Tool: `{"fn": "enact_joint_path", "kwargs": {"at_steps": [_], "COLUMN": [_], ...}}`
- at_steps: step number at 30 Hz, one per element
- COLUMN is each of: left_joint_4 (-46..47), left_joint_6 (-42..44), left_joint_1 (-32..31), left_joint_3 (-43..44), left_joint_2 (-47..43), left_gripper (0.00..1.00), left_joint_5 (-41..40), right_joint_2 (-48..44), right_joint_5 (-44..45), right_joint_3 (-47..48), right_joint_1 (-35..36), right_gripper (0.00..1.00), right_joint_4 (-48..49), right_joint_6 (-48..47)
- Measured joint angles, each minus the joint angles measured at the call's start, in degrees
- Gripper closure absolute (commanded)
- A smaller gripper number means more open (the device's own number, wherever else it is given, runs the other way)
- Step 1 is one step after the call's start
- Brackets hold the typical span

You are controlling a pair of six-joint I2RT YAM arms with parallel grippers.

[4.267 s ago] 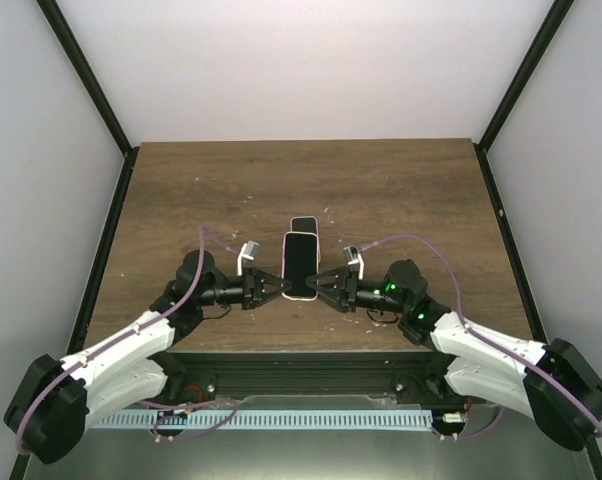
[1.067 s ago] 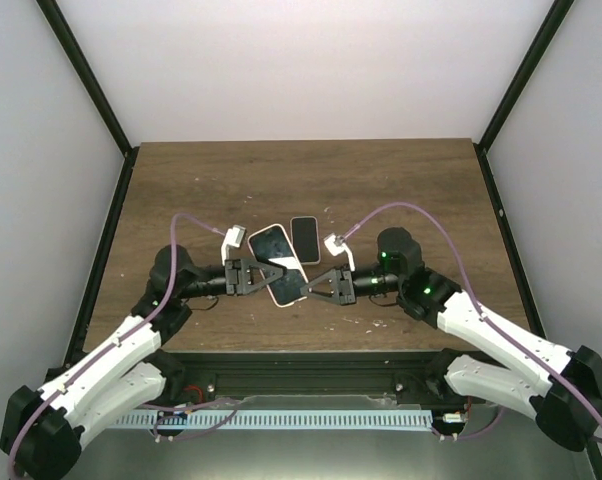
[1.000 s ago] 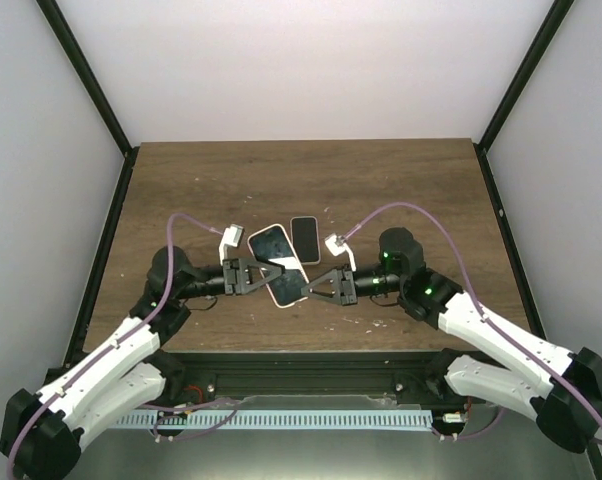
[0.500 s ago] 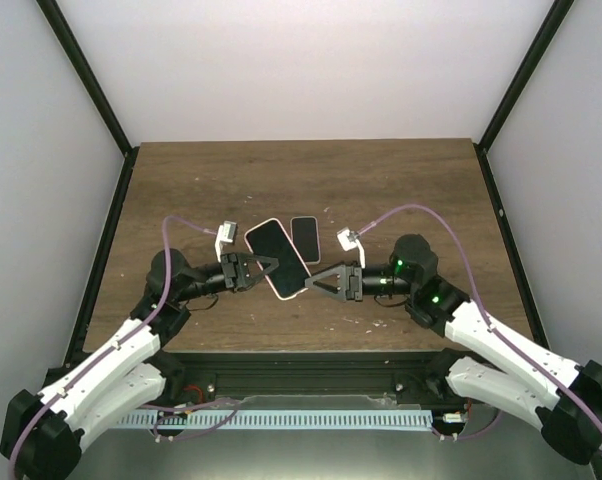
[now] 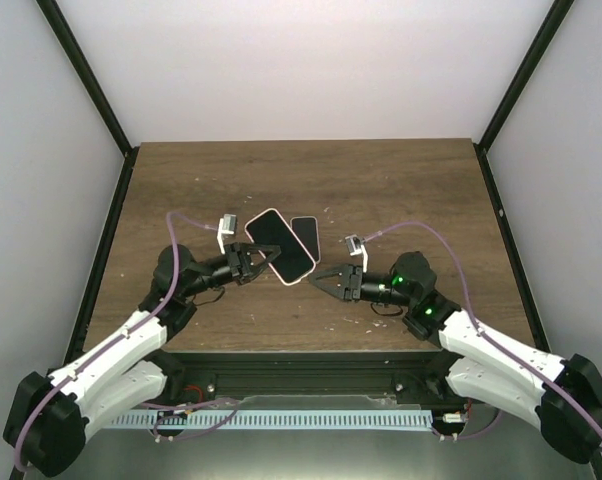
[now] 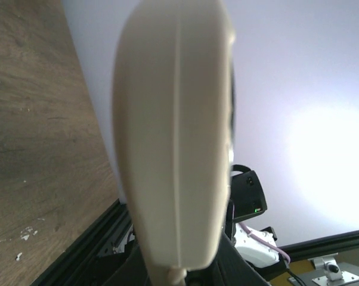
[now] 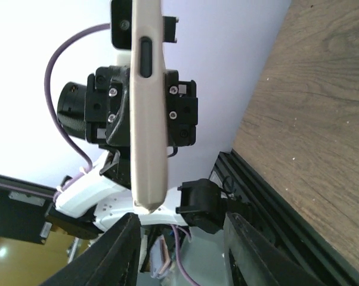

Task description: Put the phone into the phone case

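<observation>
A cream slab with a glossy dark face [image 5: 279, 248] is held off the table, tilted, by my left gripper [image 5: 253, 258], which is shut on its lower left edge. In the left wrist view the slab [image 6: 173, 149] stands edge-on and fills the middle. A smaller black phone [image 5: 306, 234] with a pale rim lies flat on the table just right of the slab, partly hidden by it. My right gripper [image 5: 318, 280] is open and empty, below and right of the slab and apart from it. In the right wrist view the slab [image 7: 148, 119] stands edge-on beyond my spread fingers [image 7: 124, 253].
The brown wooden table [image 5: 401, 190] has a black frame along its sides [image 5: 501, 220] and near edge. White walls enclose it on three sides. Purple cables loop over both arms.
Only the left gripper held the slab a second ago. The right gripper has risen and partly closed. The left gripper has carried the slab up and toward the far left.
</observation>
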Motion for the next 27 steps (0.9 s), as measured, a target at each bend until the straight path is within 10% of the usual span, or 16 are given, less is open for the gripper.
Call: {"fn": "enact_joint_path", "kwargs": {"at_steps": [27], "left_joint_4": [8.8], "left_joint_6": [-9.0], "left_joint_1": [0.5], "left_joint_3": [-1.6], "left_joint_2": [1.2], "left_gripper": [0.99], "left_joint_5": [-1.7], "right_joint_2": [5.4], "right_joint_5": [5.3], "right_joint_3": [0.0], "right_joint_1": [2.4], "right_gripper": [0.98], "right_joint_4": [16.6], "right_joint_6": [4.6]}}
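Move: The right gripper, partly open, is just short of the near-right corner of the phone case: the corner is about 2 cm to its left, 1 cm ahead and 2 cm higher. The case's middle is about 9 cm left, 6 cm ahead and 4 cm up. A second phone lies on the table some 14 cm ahead, 3 cm left and 10 cm below. From the left gripper, which holds the case, that corner is about 9 cm right, 4 cm back and 1 cm lower. Raise the right gripper about 3.5 cm, easing some 1 cm forward and 1 cm left, with its fingertips tipping up roughly 10 degrees, and close its fingers to pinch the near-right corner of the phone case. Keep the left gripper shut on the case and let it rise about 1.5 cm, rolling slightly. ##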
